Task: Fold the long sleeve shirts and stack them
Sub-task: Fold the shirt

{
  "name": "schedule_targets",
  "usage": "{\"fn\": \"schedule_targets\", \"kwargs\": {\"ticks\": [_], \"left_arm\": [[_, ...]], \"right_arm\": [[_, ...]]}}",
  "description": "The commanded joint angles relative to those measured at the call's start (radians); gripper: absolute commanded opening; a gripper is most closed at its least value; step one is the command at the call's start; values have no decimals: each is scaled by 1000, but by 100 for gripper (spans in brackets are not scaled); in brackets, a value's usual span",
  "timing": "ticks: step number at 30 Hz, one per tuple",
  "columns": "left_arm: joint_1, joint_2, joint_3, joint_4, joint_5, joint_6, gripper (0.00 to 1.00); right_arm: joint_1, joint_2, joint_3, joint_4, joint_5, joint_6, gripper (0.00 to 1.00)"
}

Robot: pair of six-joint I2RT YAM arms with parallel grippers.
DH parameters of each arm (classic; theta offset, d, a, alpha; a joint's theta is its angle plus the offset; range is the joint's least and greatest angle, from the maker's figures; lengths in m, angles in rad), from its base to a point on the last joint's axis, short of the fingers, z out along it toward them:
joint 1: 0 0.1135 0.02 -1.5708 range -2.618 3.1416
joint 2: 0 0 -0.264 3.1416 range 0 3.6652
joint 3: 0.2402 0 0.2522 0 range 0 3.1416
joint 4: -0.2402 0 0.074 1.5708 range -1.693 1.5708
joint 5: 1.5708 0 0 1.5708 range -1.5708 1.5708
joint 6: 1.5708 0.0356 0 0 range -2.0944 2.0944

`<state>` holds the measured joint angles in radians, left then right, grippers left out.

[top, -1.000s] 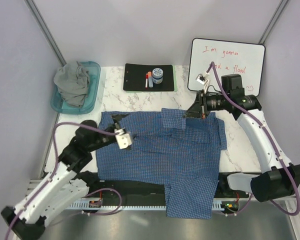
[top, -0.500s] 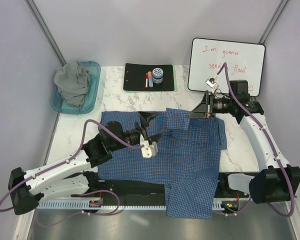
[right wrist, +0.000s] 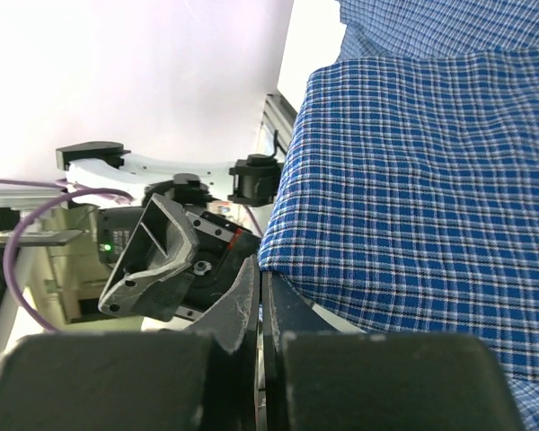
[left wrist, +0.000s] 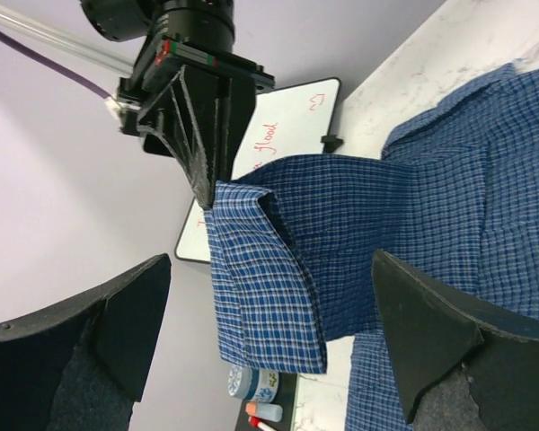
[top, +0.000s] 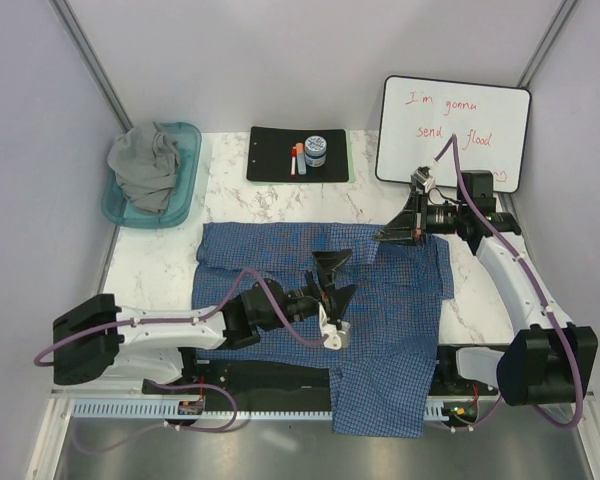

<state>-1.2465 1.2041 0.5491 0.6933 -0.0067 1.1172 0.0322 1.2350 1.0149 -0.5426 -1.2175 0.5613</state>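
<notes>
The blue-and-white check long sleeve shirt [top: 310,300] lies spread over the table, its lower part hanging past the near edge. My right gripper [top: 382,237] is shut on the shirt's cuff [left wrist: 265,278] and holds it up off the table; its fingertips [right wrist: 260,292] pinch the cloth edge. My left gripper [top: 337,279] is open above the shirt's middle, facing the hanging cuff, which sits between its fingers [left wrist: 81,341] without touching them. The grey long sleeve shirt [top: 145,165] is bunched in the teal tub [top: 185,195] at the far left.
A black clipboard [top: 270,160] with markers and a small jar [top: 315,150] lies at the back centre. A whiteboard [top: 455,120] with red writing leans at the back right. Bare marble table [top: 155,265] shows left of the shirt.
My left arm has swung right across the shirt, from its left part to its middle, and now faces the lifted cuff. The right gripper has shifted slightly with the cuff still held.
</notes>
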Motion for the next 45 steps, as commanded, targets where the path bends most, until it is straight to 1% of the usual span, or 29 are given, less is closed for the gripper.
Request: {"fn": "schedule_targets", "kwargs": {"ticks": [1,5,9,14,17,19,20,21,22,24,25,26,27,28,29,30,31,32,33,35,36,37,38,39,40,41,42,44,45], "left_arm": [[-11,55,5,244,-78,72,99],[-11,90,0,268,-67,90,99],[-1,159,21,314,-90,115,99],[4,215,48,319,-111,138,99],[16,259,64,368,-144,156,98],[19,265,69,394,-154,164,91],[19,261,69,390,-159,164,81],[19,252,61,381,-165,164,75],[19,229,54,377,-161,168,62],[18,187,34,353,-139,164,48],[16,129,34,280,-133,153,31],[13,97,44,225,-119,139,19],[10,63,55,157,-110,101,7],[6,20,67,61,-93,78,2],[-4,-50,95,-128,-38,63,2],[-11,-82,106,-215,-21,21,2],[-21,-107,124,-318,0,7,2],[-40,-142,173,-532,55,-6,2],[-51,-152,189,-596,65,-52,2],[-82,-155,251,-758,99,-83,2],[-90,-150,265,-843,102,-132,2],[-93,-144,282,-900,122,-149,2],[-103,-138,313,-951,155,-157,2],[-110,-117,324,-1007,154,-193,2],[-116,-101,337,-1038,157,-213,2],[-126,-86,375,-1066,160,-236,2],[-126,-54,394,-1104,160,-299,2],[-125,-26,445,-1138,156,-347,2],[-126,-18,452,-1147,152,-353,2]], "right_arm": [[-6,-17,-32,98,-63,107,0],[-8,-29,-59,139,-74,160,0],[-8,-46,-91,153,-96,184,0],[-6,-72,-113,168,-103,209,0],[-8,-83,-125,174,-106,218,0],[-8,-95,-139,178,-106,222,0],[-8,-98,-142,179,-103,224,0],[-8,-109,-147,178,-100,223,0],[-8,-114,-156,178,-97,221,0],[-6,-129,-167,178,-85,218,0],[-5,-138,-180,179,-80,215,0],[-3,-146,-188,181,-74,215,0],[-3,-164,-193,182,-62,215,10],[0,-172,-199,185,-63,207,17],[3,-178,-194,187,-60,197,25],[5,-183,-188,185,-82,177,41],[5,-183,-155,185,-120,145,47],[5,-183,-127,181,-158,26,50],[5,-190,-98,170,-221,-27,52],[0,-206,-38,161,-270,-86,58],[-2,-219,-20,162,-296,-96,64],[-3,-227,14,187,-310,-90,65],[-5,-250,17,252,-312,45,65],[-6,-268,-11,377,-312,172,65],[-8,-288,-36,749,-312,307,66],[-8,-317,-57,935,-313,453,68],[-8,-322,-71,1093,-313,568,70],[-8,-330,-75,1093,-313,568,69],[-11,-331,-94,1092,-313,571,67]]}}
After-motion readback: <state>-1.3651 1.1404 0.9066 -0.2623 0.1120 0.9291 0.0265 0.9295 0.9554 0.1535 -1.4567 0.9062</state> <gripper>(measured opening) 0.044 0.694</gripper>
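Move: Just ahead of the open left hand hangs the sleeve end, its loose part about 6 cm forward, 3 cm right and 3 cm below. The closed right fingers pinching its corner are some 8 cm forward, 6 cm right and 3 cm above the left hand; the spread shirt body's middle lies roughly 4 cm back, 6 cm left and 16 cm below it. From the right hand, that loose part is about 2 cm back, 3 cm left and 6 cm below. Reaching some 4 cm forward and slightly right and down, the left hand shuts on the sleeve end, then draws it about 12 cm back towards the bases, arching up and then down as the fingers tip down some 30 degrees. The right hand eases back, keeping its pinch, then opens, lets go and climbs about 11 cm, rolling as it continues back. ##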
